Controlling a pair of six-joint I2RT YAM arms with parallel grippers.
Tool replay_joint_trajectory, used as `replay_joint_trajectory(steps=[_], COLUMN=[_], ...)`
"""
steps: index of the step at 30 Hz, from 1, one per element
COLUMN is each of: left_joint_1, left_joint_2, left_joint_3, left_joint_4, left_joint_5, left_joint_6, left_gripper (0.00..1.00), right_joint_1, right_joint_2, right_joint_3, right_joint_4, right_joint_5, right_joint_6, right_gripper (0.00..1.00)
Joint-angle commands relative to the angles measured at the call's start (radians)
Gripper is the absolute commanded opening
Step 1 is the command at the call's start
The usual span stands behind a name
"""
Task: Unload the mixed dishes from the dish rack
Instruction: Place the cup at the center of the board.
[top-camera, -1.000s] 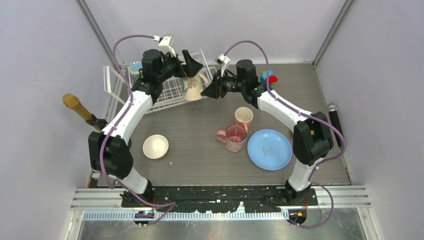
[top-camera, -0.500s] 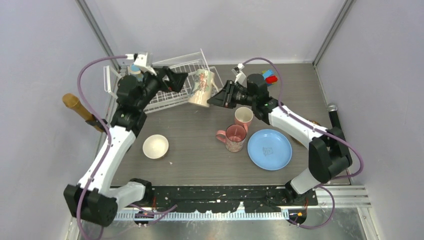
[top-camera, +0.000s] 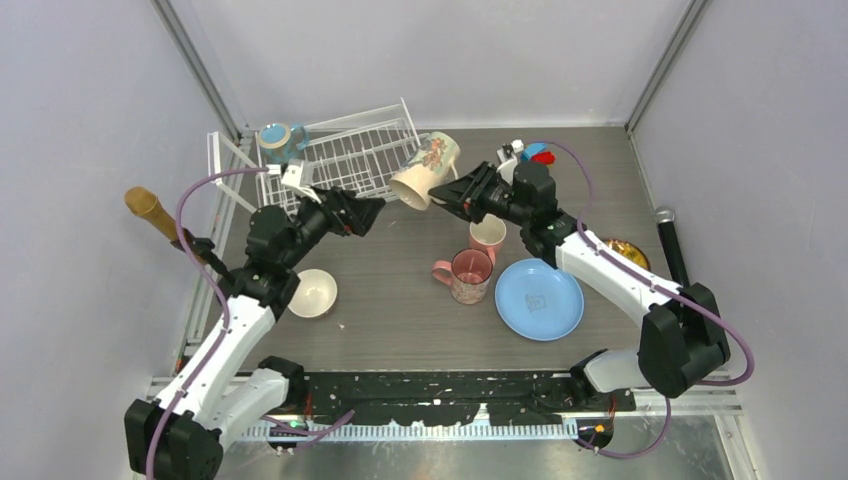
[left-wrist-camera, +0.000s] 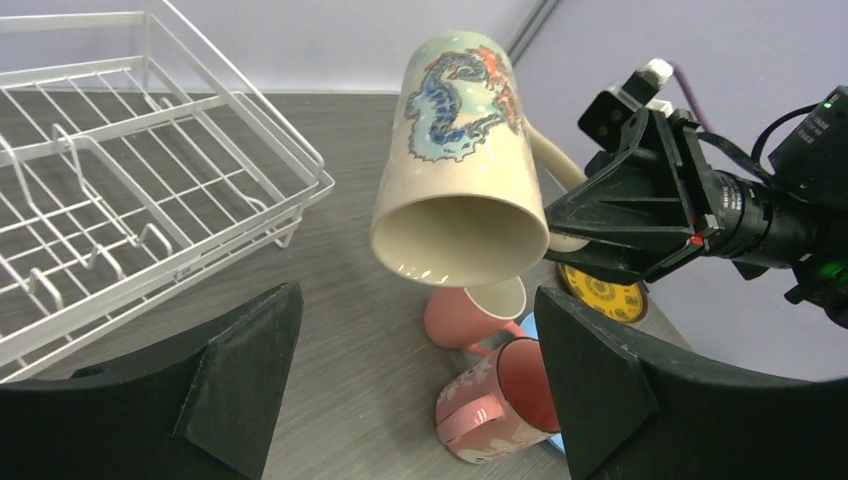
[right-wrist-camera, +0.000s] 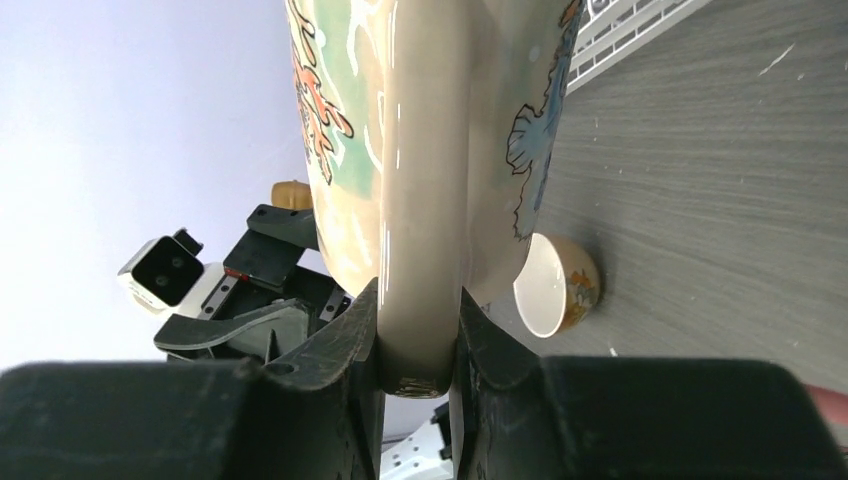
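My right gripper (top-camera: 455, 197) (right-wrist-camera: 418, 320) is shut on the handle of the cream mug (top-camera: 425, 172) (left-wrist-camera: 455, 160) (right-wrist-camera: 430, 130), holding it tilted in the air just right of the dish rack (top-camera: 350, 160) (left-wrist-camera: 120, 180). My left gripper (top-camera: 365, 212) (left-wrist-camera: 417, 300) stands open and empty in front of the rack, facing the mug's mouth. A teal mug (top-camera: 280, 137) sits at the rack's back left corner. On the table are two pink mugs (top-camera: 487, 235) (top-camera: 468, 274), a light-blue plate (top-camera: 539, 299), a small cream bowl (top-camera: 311, 293) and a yellow patterned plate (top-camera: 625, 252).
Colourful toy blocks (top-camera: 538, 153) lie at the back right behind my right wrist. A brown-headed microphone (top-camera: 155, 215) pokes in at the left edge and a black one (top-camera: 668, 240) lies along the right edge. Walls close in the table on three sides.
My right arm has carried the cream mug right and away from the rack, tipping it over. My left arm has drawn back from over the rack towards the near left, its jaws open.
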Motion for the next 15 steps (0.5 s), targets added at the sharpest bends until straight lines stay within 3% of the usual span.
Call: replay_joint_trajectory(steps=[1, 6, 15], left_joint_1=[-0.024, -0.051, -0.116], left_joint_2=[0.034, 0.106, 0.241], left_joint_3=[0.022, 0.039, 0.082], left_joint_4=[0.134, 0.157, 0.195], left_joint_5=[0.020, -0.003, -0.123], left_joint_6=[-0.046, -0.042, -0.020], left_gripper=[0.87, 0.73, 0.66], right_joint_1=[0.009, 0.016, 0.017], right_joint_2=[-0.043, -0.041, -0.008], right_joint_3=[-0.005, -0.014, -0.020], right_joint_4=[0.286, 0.336, 0.423], right_joint_5=[-0.009, -0.007, -0.075], right_joint_6=[0.155, 0.202, 0.314], right_gripper=[0.01, 0.01, 0.01])
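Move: From the left gripper, the dragon cup's middle is about 10 cm ahead, 10 cm right and 3 cm above; the dish rack's middle is some 27 cm ahead, 11 cm left and well below. The right gripper already holds that cup by the handle, its middle about 5 cm ahead and 3 cm left. Below the right gripper, the plain pink mug stands 4 cm ahead and 12 cm right, the patterned mug 6 cm back and 8 cm right. Bring the left gripper in under the open rim of the dragon cup: about 6 cm to the right and down, with some forward, tipping the fingers slightly down and closing them partway from wide open. Keep the right fingers shut on the handle and hold the cup nearly in place, rolling it some 10 degrees, clockwise looking along the fingers, and lifting it slightly late on. ##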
